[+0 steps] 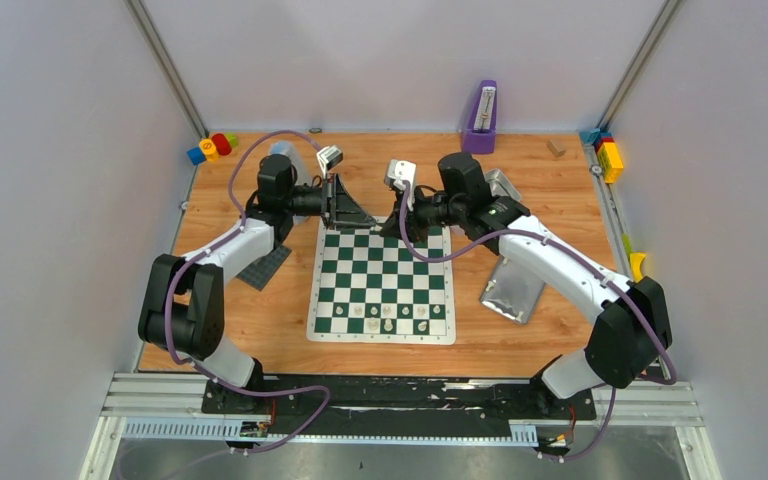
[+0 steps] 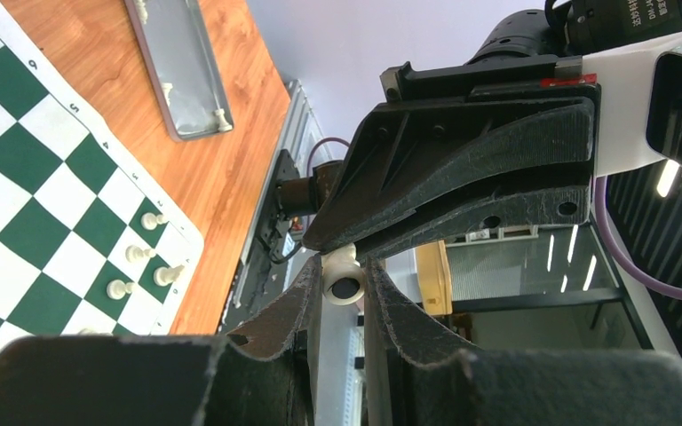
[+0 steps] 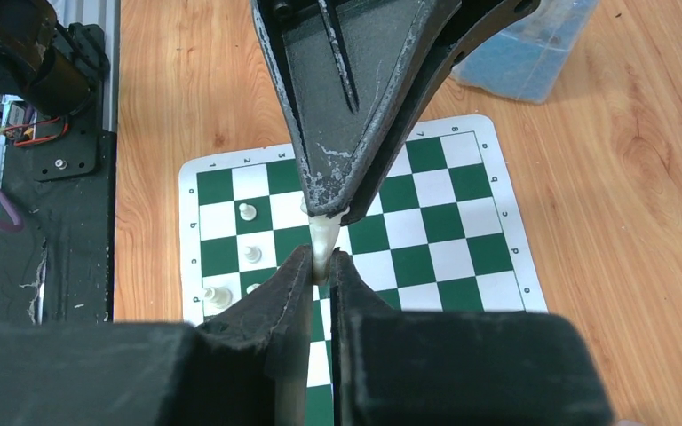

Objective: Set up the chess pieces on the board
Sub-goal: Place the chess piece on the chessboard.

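The green-and-white board [image 1: 380, 285] lies on the table between the arms. Several cream chess pieces [image 1: 388, 320] stand in its near rows, also seen in the left wrist view [image 2: 133, 254] and the right wrist view [image 3: 251, 253]. Both grippers meet tip to tip above the board's far edge. My left gripper [image 1: 360, 215] [image 2: 339, 280] is shut on the base end of one chess piece [image 2: 344, 277]. My right gripper [image 1: 394, 222] [image 3: 321, 264] is shut on the other end of the same piece [image 3: 321, 241].
A grey tray [image 2: 178, 71] holding several loose pieces lies right of the board. Also on the table: a second metal tray, a dark grey plate [image 1: 265, 268], a purple metronome [image 1: 482, 118] and coloured blocks [image 1: 212, 147] [image 1: 608, 155] in the far corners.
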You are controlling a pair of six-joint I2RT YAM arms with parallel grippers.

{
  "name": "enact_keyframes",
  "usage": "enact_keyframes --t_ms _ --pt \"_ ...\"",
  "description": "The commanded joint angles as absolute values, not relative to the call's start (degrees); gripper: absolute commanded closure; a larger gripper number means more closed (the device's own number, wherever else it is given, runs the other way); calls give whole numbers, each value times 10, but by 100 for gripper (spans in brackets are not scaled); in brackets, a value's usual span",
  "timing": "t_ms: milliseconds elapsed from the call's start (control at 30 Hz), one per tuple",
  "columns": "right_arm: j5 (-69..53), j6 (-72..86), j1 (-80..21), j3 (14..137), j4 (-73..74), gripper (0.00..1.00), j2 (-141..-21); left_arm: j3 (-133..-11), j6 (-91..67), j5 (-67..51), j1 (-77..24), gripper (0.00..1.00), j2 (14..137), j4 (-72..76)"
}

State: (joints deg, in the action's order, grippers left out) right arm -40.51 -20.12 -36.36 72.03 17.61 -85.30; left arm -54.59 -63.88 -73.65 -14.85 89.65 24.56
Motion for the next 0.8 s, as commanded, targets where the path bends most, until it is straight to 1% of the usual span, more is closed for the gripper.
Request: enact_keyframes --t_ms 0,100,200,267,300,333,400,433,467,500,533,600,700,767 --pt "-414 -221 -366 739 194 94 -831 -562 -610 -747 -147 95 893 235" --pt "-415 -229 -366 741 209 100 -822 -567 -584 -742 -147 86 892 198" --pt "-419 -235 -366 741 221 100 -815 -573 -552 -736 -147 80 891 167" --pt "-424 -237 -366 741 227 100 -812 -576 -543 -733 -147 75 892 156" --pt "-426 -238 -366 740 229 100 -812 -577 -539 -732 -147 70 893 152" --pt "-429 -239 -366 739 232 100 -811 -578 -537 -731 -147 68 894 150" --pt "-433 -245 -366 736 241 100 -809 -580 -523 -729 -146 58 892 140" --pt "-433 -248 -366 733 248 100 -808 -583 -501 -726 -146 56 888 126" --pt "-432 -252 -367 729 255 100 -806 -585 -485 -718 -144 51 884 112" --pt "-430 -257 -367 726 264 100 -803 -592 -440 -711 -142 49 875 72" --pt "-426 -261 -367 723 274 100 -802 -596 -417 -693 -137 44 869 47" --pt "-415 -270 -369 718 295 100 -801 -614 -347 -666 -128 37 853 -47" --pt "-380 -296 -386 735 350 100 -819 -632 -277 -639 -106 30 829 -115" --pt "-347 -313 -406 758 392 100 -844 -658 -217 -616 -91 25 819 -187"
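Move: The white chess piece is pinched by both hands at once, about 1 cm left of the right hand point. The near row of the chessboard, where the whites stand, has its middle some 12 cm back of the right hand, level sideways and about 21 cm below; the pawn row is roughly 9 cm back, and the metal tray 26 cm right and 5 cm back. From the left hand, that near row lies about 12 cm back, 2 cm right and 23 cm down. Back and to the right, dipping a little at the end, the right hand carries the pinched piece about 4 cm out of the handover, towards the near rows of the board, its grip kept shut. The left hand first eases slightly down, then opens its fingers wide, lets go and draws off to the left, down and forward by about 4 cm, tilting slightly. ##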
